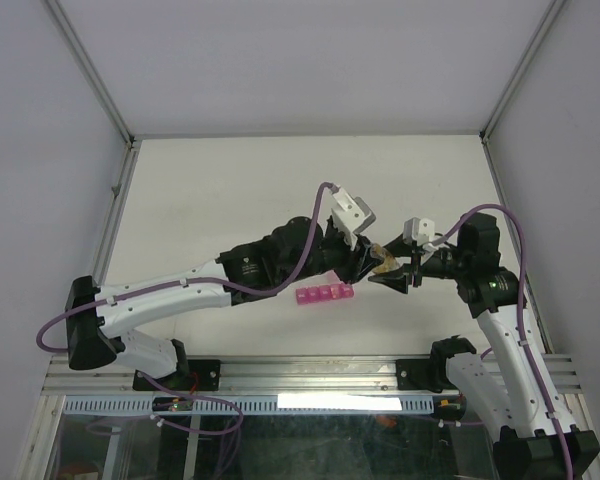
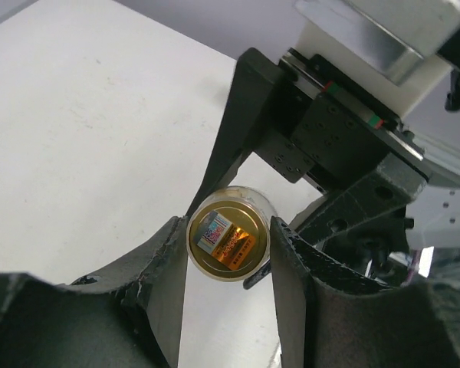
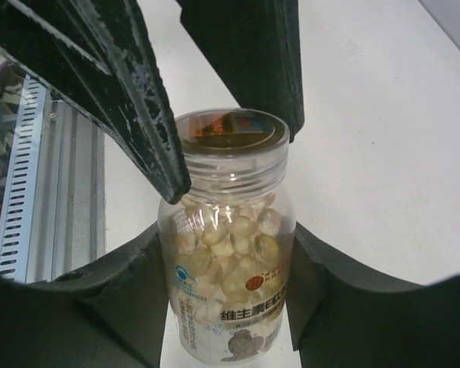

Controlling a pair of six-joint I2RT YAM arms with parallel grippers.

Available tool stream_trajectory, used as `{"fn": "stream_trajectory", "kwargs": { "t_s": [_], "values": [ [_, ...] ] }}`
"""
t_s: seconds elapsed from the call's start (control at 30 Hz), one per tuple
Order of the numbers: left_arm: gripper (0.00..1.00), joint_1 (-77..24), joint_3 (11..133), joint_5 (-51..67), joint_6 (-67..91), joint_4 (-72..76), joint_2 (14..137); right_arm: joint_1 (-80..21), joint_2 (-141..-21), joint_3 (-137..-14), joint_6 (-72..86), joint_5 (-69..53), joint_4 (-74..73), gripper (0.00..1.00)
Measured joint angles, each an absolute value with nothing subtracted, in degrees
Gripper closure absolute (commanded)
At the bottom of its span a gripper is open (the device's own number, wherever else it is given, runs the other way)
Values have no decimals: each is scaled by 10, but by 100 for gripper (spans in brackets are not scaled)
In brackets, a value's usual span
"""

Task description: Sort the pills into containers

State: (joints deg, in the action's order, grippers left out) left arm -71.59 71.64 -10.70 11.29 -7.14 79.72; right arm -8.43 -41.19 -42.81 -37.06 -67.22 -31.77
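The magenta containers strip (image 1: 324,294) lies on the white table, lids shut, just below my left gripper (image 1: 368,262). A small clear-amber bottle (image 1: 384,256) full of yellowish pills (image 3: 230,238) is held in the air between both grippers. My right gripper (image 3: 226,257) is shut on the bottle's body (image 3: 230,307). My left gripper (image 2: 228,230) is shut on the bottle's cap (image 2: 228,239), whose labelled top faces the left wrist camera. In the right wrist view the left fingers (image 3: 153,130) clamp the cap (image 3: 231,138) from above. The strip is out of both wrist views.
The white table (image 1: 230,190) is enclosed by grey walls and metal frame posts (image 1: 90,70). An aluminium rail with cable ducting (image 1: 310,375) runs along the near edge, where the arm bases sit.
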Motion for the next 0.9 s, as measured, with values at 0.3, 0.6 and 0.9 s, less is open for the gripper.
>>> {"fn": "stream_trajectory", "kwargs": {
  "t_s": [0.3,0.6,0.9],
  "values": [
    [32,-645,755,164,-132,-121,815,-84,-411,-428,-379,-682,-326,100],
    [1,-614,780,290,-261,-184,854,-83,-412,-428,-373,-679,-316,100],
    [1,-607,641,227,-95,8,757,-82,-412,-428,-372,-679,-316,100]
  ]
}}
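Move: The left fingers already grip the lid of the pill jar, so the lid lies right at their pads. The jar's middle is about 4 cm below and 3 cm to the right, level fore and aft. From the right hand, which already clasps the jar body, the lid lies about 4 cm above and 3 cm to the left. The pink pill pack is on the table, about 10 cm left of either hand, level fore and aft, and 25 cm below the left hand. Twist the left gripper clockwise with the lid pinched, some 30 degrees with the hand nearly in place, then open the fingers wide to let go as the turn runs on to about 45. Dip about 2.5 cm, come back up, and ease left off the lid while unwinding part of the turn. Keep the right gripper still, holding the jar. ##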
